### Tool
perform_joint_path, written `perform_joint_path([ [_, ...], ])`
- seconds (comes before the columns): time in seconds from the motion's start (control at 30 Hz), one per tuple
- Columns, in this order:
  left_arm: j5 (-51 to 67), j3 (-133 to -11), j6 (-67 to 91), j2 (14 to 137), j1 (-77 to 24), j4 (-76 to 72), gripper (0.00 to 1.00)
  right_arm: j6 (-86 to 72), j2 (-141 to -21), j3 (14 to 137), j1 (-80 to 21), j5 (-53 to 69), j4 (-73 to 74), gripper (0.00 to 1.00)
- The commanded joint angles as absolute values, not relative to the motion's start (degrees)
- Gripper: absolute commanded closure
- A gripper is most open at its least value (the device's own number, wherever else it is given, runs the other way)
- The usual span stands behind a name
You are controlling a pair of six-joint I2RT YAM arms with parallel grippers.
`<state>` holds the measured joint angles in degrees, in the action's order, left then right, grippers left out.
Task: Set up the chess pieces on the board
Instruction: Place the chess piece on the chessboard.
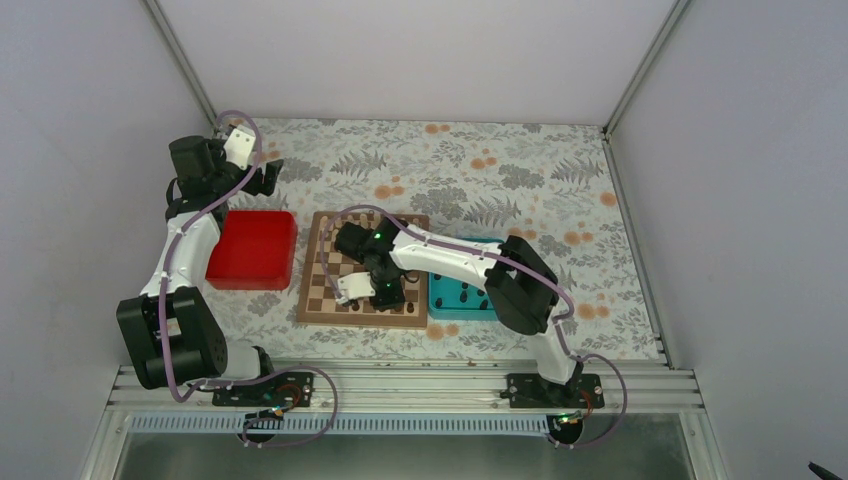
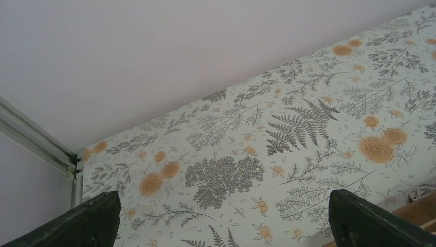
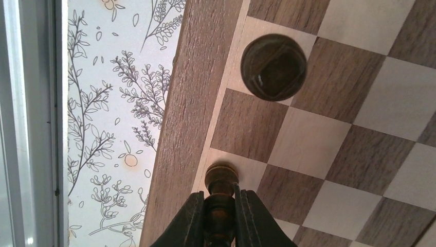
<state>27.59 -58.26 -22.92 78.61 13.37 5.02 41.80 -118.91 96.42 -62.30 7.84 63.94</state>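
The wooden board (image 1: 330,290) lies mid-table. My right gripper (image 1: 378,292) hangs over its near part, shut on a dark turned chess piece (image 3: 221,180). In the right wrist view the piece's round end is low over a light square of the board (image 3: 329,139), next to the border, with my right gripper (image 3: 220,198) clamped round its stem. Another dark piece (image 3: 274,67) stands two squares along the same edge row. My left gripper (image 1: 266,176) is raised at the back left, away from the board, open and empty. Its fingers (image 2: 92,221) frame only the cloth.
A red tray (image 1: 252,248) sits left of the board. A teal tray (image 1: 462,292) holding several dark pieces sits right of it, partly under my right arm. The floral cloth (image 1: 480,170) covers the table. White walls close three sides. A board corner (image 2: 419,211) shows low right.
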Motion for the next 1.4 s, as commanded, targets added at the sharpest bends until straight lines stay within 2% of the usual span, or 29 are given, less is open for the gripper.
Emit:
perform_joint_path([
  [0.0,28.1,-58.1,-23.6,78.2,13.6,3.8,0.00,42.1,-120.5,97.9,-62.9,7.8,64.0,0.95],
  [0.27,28.0,-57.9,-23.6,78.7,13.7,3.5,0.00,42.1,-121.0,98.2,-62.8,7.2,64.1,0.94],
  [0.43,28.2,-58.0,-23.6,79.0,13.7,3.4,0.00,42.1,-120.8,98.3,-62.8,7.0,64.2,0.89],
  [0.6,28.4,-58.0,-23.4,79.1,13.7,3.4,0.00,42.2,-119.7,98.3,-62.8,6.9,64.6,0.76],
  [0.73,28.4,-58.0,-23.4,79.1,13.7,3.5,0.00,41.9,-117.2,98.0,-62.4,6.3,64.5,0.61],
  [0.9,28.4,-58.2,-23.4,78.8,13.7,3.7,0.00,41.6,-112.8,98.7,-60.4,6.5,65.7,0.57],
  [1.1,28.4,-58.2,-23.0,78.8,13.7,3.5,0.00,40.9,-105.6,96.9,-49.9,5.8,66.5,0.56],
  [1.37,28.1,-57.9,-22.4,79.1,13.7,2.5,0.00,40.8,-96.0,82.5,-34.8,4.2,61.5,0.57],
])
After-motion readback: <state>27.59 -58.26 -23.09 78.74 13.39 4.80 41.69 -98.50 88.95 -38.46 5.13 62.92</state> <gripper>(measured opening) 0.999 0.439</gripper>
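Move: The right hand holds a dark chess piece over its near-edge square, straight below, roughly 3 cm down. Along the same row stand dark pieces about 6 cm to the left, 3 cm right and 6 cm right, all level fore and aft. The teal box is some 18 cm right and 6 cm ahead. From the left hand, that square lies roughly 26 cm back, 26 cm right and 22 cm down. Right fingers settle slightly, open and release the piece, then lift 10 cm, swinging forward-right towards the teal box. ##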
